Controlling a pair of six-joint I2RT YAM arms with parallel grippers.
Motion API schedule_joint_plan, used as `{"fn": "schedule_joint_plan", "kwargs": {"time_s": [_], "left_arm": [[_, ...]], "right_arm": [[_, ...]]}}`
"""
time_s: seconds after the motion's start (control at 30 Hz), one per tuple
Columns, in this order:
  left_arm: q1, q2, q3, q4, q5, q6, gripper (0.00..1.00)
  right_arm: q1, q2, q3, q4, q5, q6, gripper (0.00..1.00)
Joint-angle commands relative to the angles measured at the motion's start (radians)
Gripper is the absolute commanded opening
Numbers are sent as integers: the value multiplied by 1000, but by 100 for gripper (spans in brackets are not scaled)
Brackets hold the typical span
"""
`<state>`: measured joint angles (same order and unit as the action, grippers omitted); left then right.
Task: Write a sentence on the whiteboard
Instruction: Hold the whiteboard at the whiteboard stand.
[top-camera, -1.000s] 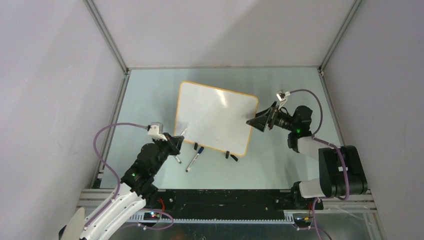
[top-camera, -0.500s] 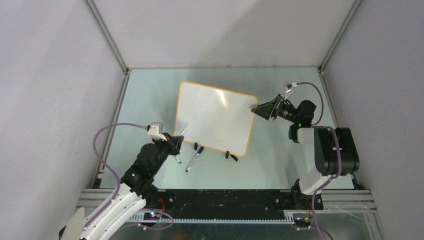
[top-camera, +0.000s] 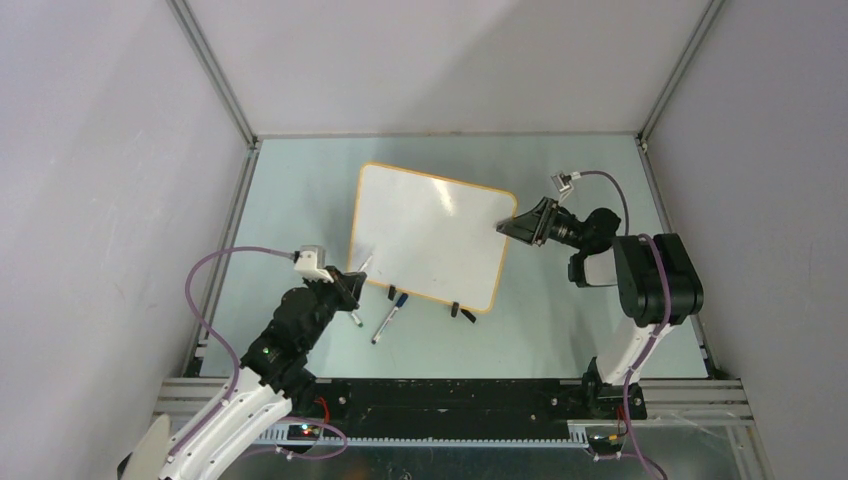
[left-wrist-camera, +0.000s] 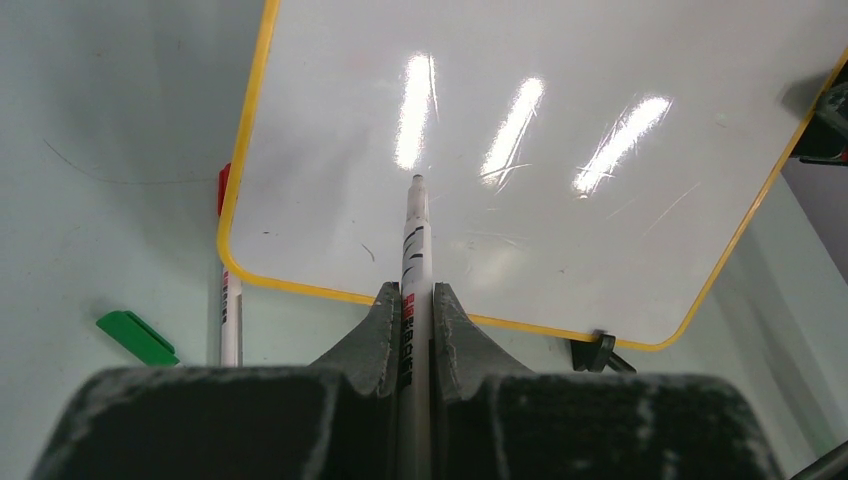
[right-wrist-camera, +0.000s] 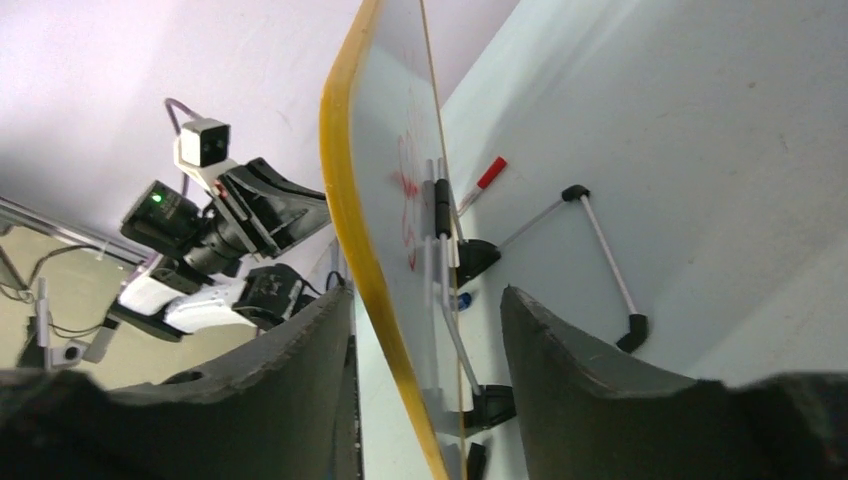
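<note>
The whiteboard (top-camera: 430, 235) stands tilted mid-table, white and yellow-rimmed. The sentence is not in view: the board's face (left-wrist-camera: 560, 100) shows only glare and a tiny dark tick. My left gripper (top-camera: 350, 283) sits at the board's lower left corner, shut on a white marker (left-wrist-camera: 414, 240) whose tip points at the face just above the bottom rim. My right gripper (top-camera: 507, 228) is at the board's right edge. Its jaws stand open, straddling the yellow rim (right-wrist-camera: 350, 200) with gaps showing on both sides (right-wrist-camera: 428, 292).
A blue-tipped marker (top-camera: 388, 318) lies on the table below the board, near a black clip foot (top-camera: 462, 313). A red-capped marker (left-wrist-camera: 230, 310) and a green cap (left-wrist-camera: 137, 337) lie left of the board. A stand leg (right-wrist-camera: 605, 250) props the back. Enclosure walls surround the table.
The right gripper shifted up along the board's right edge, its arm folding in closer, and its jaws narrowed around the rim. The left gripper and its marker stayed still.
</note>
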<state>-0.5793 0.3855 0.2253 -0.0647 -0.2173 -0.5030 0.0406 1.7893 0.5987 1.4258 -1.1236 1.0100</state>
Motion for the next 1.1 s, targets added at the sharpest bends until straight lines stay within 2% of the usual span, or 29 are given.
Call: {"fn": "schedule_joint_plan", "kwargs": {"time_s": [0.0,0.1,0.33,0.47,0.5,0.6,0.77,0.9,1.0,1.07], "left_arm": [[4,8,11,25,-20,26,0],[5,12,11,26,-18,27,0],[4,12,7,33,-16,26,0],[4,16,7,36,-18,27,0],[4,17,7,36,-19,27,0],[5,23,5,41,-19,25,0],[5,32,6,40,-18,26,0],[5,29,5,42,-19,26,0],[5,30,6,43,-17,26,0],[4,31,8,40,-16,28,0]], "right_arm": [[27,-1,17,81,-20,-12,52],[36,-1,18,82,-23,-22,48],[36,24,25,81,-22,-20,50],[44,26,30,81,-27,-20,42],[45,26,31,81,-28,-19,34],[53,25,36,81,-35,-19,23],[57,27,41,81,-36,-14,22],[57,26,41,81,-33,-9,28],[57,24,41,81,-35,-8,16],[57,22,41,81,-36,-10,14]]}}
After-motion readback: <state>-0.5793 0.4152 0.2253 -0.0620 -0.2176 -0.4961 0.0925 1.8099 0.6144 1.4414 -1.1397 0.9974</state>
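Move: The whiteboard's right edge already runs between my open right fingers, roughly 1 cm back of their midpoint and level with it in height and sideways. The board's middle lies about 14 cm to the left, 2 cm back and 3 cm lower. The black pen cap on the table is some 13 cm back, 5 cm left and 15 cm below. From my left hand, that right edge is about 10 cm ahead, 27 cm right and 2 cm up. I close my right fingers on the upper part of the whiteboard's right edge, front and back, from about two thirds open to nearly shut. Meanwhile my right hand slides roughly 2 cm left, farther over the edge, and about 1 cm back, mostly early on. My fingers end up pinching the yellow rim, still pointing left. ##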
